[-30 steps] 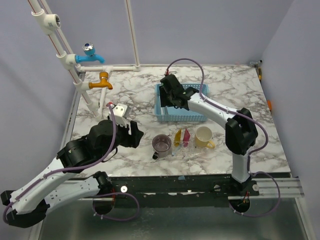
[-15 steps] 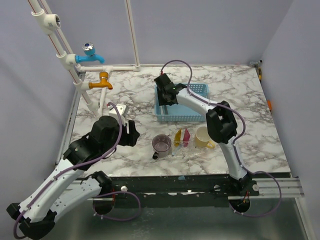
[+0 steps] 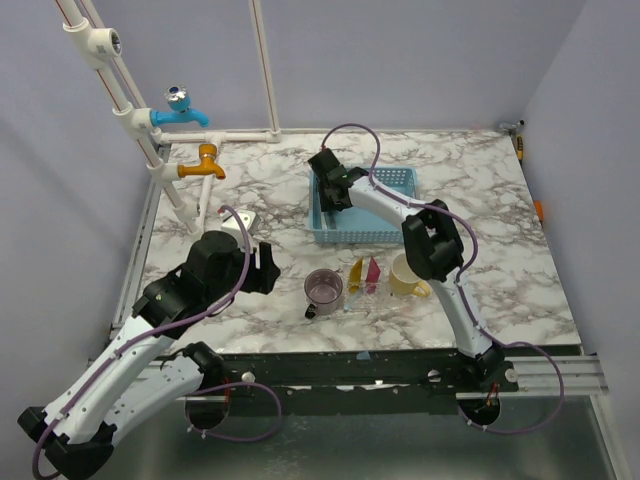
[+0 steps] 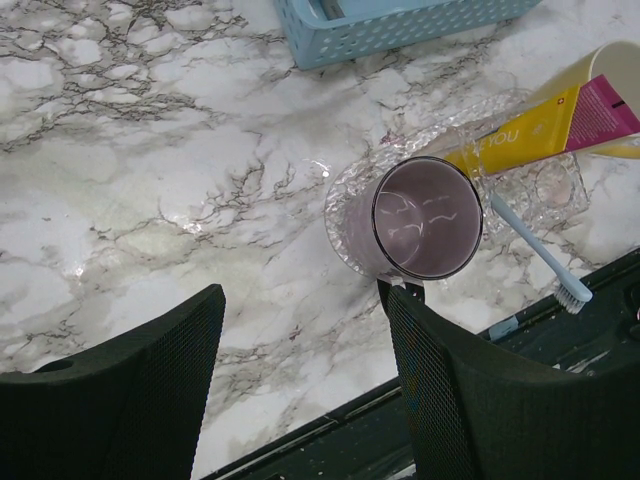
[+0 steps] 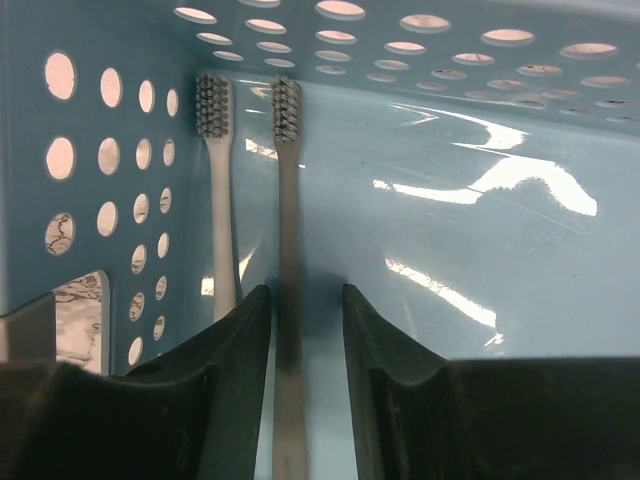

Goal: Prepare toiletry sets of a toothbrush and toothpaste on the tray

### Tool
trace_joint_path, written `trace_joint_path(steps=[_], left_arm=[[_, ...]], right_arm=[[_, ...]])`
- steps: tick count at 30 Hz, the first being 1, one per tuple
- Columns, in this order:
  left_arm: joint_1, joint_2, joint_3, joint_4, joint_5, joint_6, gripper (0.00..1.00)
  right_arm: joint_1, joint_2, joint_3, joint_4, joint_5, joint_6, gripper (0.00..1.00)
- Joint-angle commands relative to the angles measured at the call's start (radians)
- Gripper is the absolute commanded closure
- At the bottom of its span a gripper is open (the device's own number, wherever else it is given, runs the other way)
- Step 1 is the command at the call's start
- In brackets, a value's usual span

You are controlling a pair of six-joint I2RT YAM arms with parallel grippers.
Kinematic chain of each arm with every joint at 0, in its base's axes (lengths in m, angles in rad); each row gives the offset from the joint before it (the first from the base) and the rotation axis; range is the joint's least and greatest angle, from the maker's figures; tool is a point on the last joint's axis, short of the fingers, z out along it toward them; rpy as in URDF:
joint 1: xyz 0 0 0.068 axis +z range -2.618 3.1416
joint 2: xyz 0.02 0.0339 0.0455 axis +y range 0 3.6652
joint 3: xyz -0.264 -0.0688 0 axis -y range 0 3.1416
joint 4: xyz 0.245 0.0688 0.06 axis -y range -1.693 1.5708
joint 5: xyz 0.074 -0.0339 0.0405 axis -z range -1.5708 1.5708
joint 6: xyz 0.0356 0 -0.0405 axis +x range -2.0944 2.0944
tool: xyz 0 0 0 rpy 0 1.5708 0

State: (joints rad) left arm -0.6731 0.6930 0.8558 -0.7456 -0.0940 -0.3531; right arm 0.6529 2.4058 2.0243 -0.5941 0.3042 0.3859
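My right gripper (image 5: 305, 300) is down inside the blue basket (image 3: 360, 236) at its left end, open. Its jaws straddle the handle of a grey toothbrush (image 5: 288, 200), with a gap left on the right side. A white toothbrush (image 5: 220, 200) lies beside it along the basket wall. On the clear glass tray (image 4: 545, 185) lie a light blue toothbrush (image 4: 530, 250), a yellow toothpaste (image 4: 520, 125) and a pink toothpaste (image 4: 605, 105). My left gripper (image 4: 302, 295) hangs open and empty over the table, left of the tray.
A mauve cup (image 3: 323, 288) stands at the tray's left end and a cream mug (image 3: 407, 273) at its right. Blue and orange taps (image 3: 200, 160) on white pipes stand at the back left. The table's front edge runs just below the tray.
The right gripper moved to the basket's left end and its jaws narrowed around the grey toothbrush handle. The left arm moved down and slightly left.
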Motion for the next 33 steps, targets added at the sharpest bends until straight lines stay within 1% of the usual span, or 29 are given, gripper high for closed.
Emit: trace_joint_path(steps=[1,3,6,9,12,19,33], left_arm=[[0.011,-0.012,-0.006,0.017,0.023,0.016,0.33],[0.013,-0.013,-0.007,0.017,0.026,0.016,0.33],[0.015,-0.013,-0.008,0.017,0.027,0.017,0.34],[0.016,-0.014,-0.007,0.018,0.028,0.017,0.34],[0.018,-0.013,-0.009,0.018,0.028,0.016,0.34],[0.019,-0.014,-0.011,0.015,0.02,0.016,0.34],[0.021,-0.028,-0.017,0.01,0.005,0.011,0.34]], right_arm=[[-0.004,0.035,0.021,-0.033,-0.007,-0.021,0.66],[-0.005,0.035,0.011,-0.034,-0.009,-0.023,0.71],[-0.004,0.029,-0.013,-0.025,-0.013,-0.022,0.81],[-0.004,0.027,-0.022,-0.023,-0.018,-0.023,0.88],[-0.004,0.022,-0.026,-0.024,-0.016,-0.023,0.99],[-0.004,-0.033,-0.041,-0.003,-0.011,-0.007,1.0],[-0.004,-0.287,-0.25,0.184,0.026,0.02,1.0]])
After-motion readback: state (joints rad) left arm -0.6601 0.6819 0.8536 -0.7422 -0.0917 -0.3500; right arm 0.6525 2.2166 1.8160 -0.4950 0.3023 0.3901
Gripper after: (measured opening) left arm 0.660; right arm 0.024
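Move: Inside the basket, the toothbrush to be taken lies between the right hand's open fingertips, its middle at the hand point. The second toothbrush lies parallel about 3 cm to its left, and the basket's middle is some 8 cm to its right, level with it. The yellow toothpaste is about 17 cm back and 6 cm right. From the left hand, the brush to be taken is roughly 16 cm ahead, 13 cm right and 14 cm below. Closing around the handle, the right hand's fingers pinch the toothbrush on the basket floor while the hand stays in place. The grip then keeps hold as the hand draws back and right by about 2 cm in all, then turns mostly upward, rising some 4 cm away from the floor and still gathering speed, with barely a tilt. ##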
